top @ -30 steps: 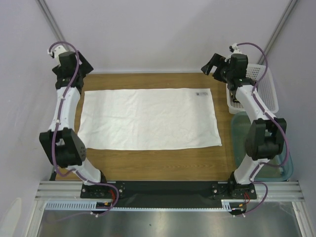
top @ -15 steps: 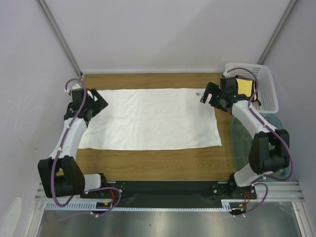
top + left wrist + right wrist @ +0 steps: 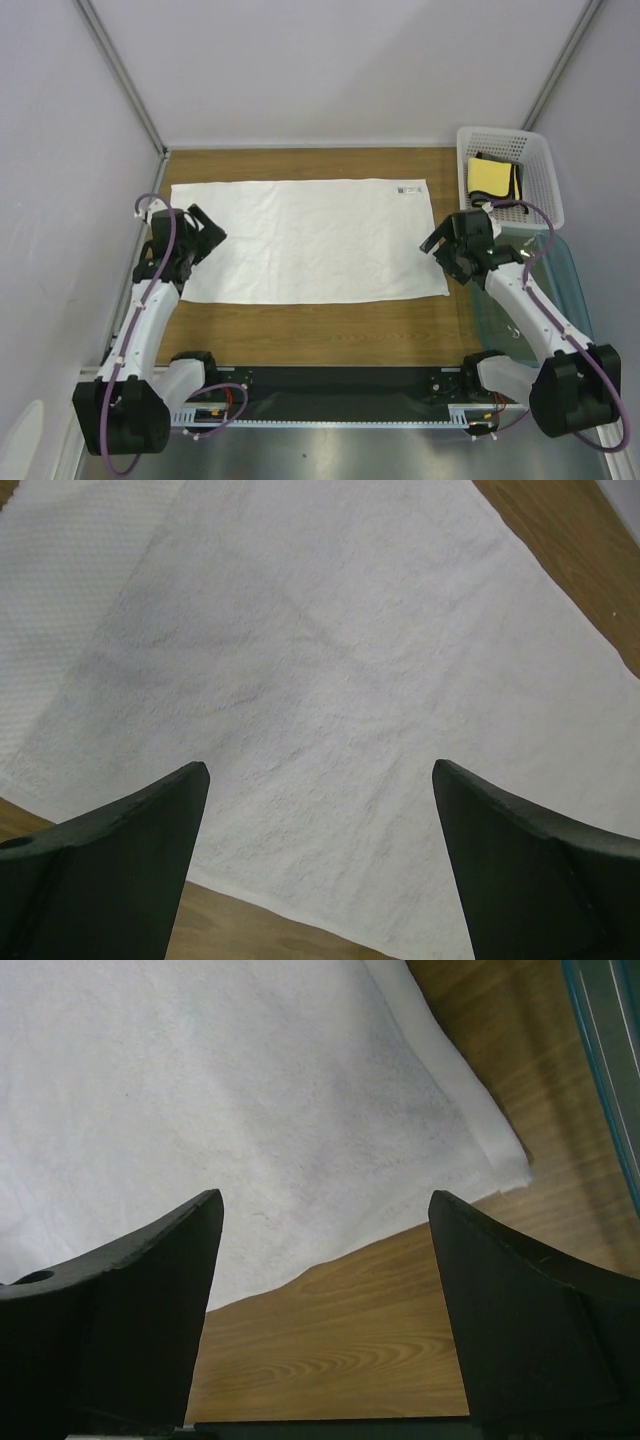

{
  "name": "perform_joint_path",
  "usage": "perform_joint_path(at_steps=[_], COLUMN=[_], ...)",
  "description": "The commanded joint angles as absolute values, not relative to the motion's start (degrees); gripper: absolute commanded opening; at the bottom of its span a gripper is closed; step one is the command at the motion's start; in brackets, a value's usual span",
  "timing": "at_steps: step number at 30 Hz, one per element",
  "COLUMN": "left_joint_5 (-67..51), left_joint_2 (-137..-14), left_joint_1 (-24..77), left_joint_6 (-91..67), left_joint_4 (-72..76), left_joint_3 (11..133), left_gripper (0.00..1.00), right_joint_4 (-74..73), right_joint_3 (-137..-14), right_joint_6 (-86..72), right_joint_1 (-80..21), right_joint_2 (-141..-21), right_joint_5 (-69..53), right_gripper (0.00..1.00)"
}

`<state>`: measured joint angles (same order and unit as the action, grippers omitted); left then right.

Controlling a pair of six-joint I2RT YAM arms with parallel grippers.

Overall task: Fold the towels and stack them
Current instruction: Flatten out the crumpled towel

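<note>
A large white towel lies spread flat on the wooden table. My left gripper hovers open over the towel's near left part. In the left wrist view its jaws frame white towel and the near hem, with nothing between them. Open as well, my right gripper is at the towel's near right corner. The right wrist view puts its jaws over the hem and bare wood, the towel corner just to the right. A small yellow towel, edged dark, lies folded in the basket.
The white perforated basket stands at the far right. A clear teal plastic bin sits in front of it, right of the towel; its rim shows in the right wrist view. Grey walls close in the table's sides and back.
Both arms have swung from the far corners of the table down toward the near side of the white towel. The towel has not moved. Both grippers are open, the right one starting to close.
</note>
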<state>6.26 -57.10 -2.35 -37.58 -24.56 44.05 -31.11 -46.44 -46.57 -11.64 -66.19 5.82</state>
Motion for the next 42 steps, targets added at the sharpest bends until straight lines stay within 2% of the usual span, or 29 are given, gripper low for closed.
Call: perform_joint_path(at_steps=[1, 12, 21, 29, 33, 42], left_joint_5=[3.78, 3.08, 9.31, 8.96, 9.67, 8.8], left_joint_2=[-55.55, -55.63, -58.18, -60.2, -60.12, -60.12], left_joint_1=[-2.02, -1.06, 6.85, 7.56, 7.65, 7.65], left_joint_6=[-39.81, -41.31, -37.53, -37.62, -37.18, -35.86], left_joint_4=[-22.59, -21.54, -23.12, -22.59, -23.29, -23.47], left_joint_3=[42.19, 41.04, 46.05, 46.49, 47.46, 47.9], left_gripper=[1.0, 1.0, 1.0, 1.0, 1.0, 1.0], right_joint_4=[-37.5, -45.7, -40.96, -34.55, -33.13, -33.4], right_joint_3=[-45.44, -38.94, -35.07, -35.07, -35.24, -35.24], right_joint_6=[-53.96, -60.03, -60.65, -59.85, -59.5, -59.33], right_joint_1=[-14.49, -16.08, -15.91, -15.64, -15.73, -15.73], right_joint_2=[-61.19, -54.23, -59.32, -64.15, -66.53, -67.68], right_joint_5=[11.51, 16.79, 18.19, 19.86, 20.83, 23.2], right_gripper=[0.88, 0.82, 0.74, 0.59, 0.57, 0.47])
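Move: The white towel's near right corner lies about 6 cm back from the right hand, 4 cm to its right and 10 cm below. The middle of the teal tub is some 25 cm to that hand's right and 7 cm back, about 8 cm lower; the white basket's is roughly 20 cm right and 22 cm ahead. From the left hand the same towel corner is some 60 cm to the right, 8 cm back and 14 cm below. The right hand heads for the towel's near right corner: it draws back about 8 cm and a little right, then sinks, easing forward again by a couple of centimetres, ending close over the corner. Its fingers close to about half open, tipping steeper and turning clockwise, some 15 degrees; touch can't be made out. The left hand, wide open, shifts about 4 cm right above the towel. ##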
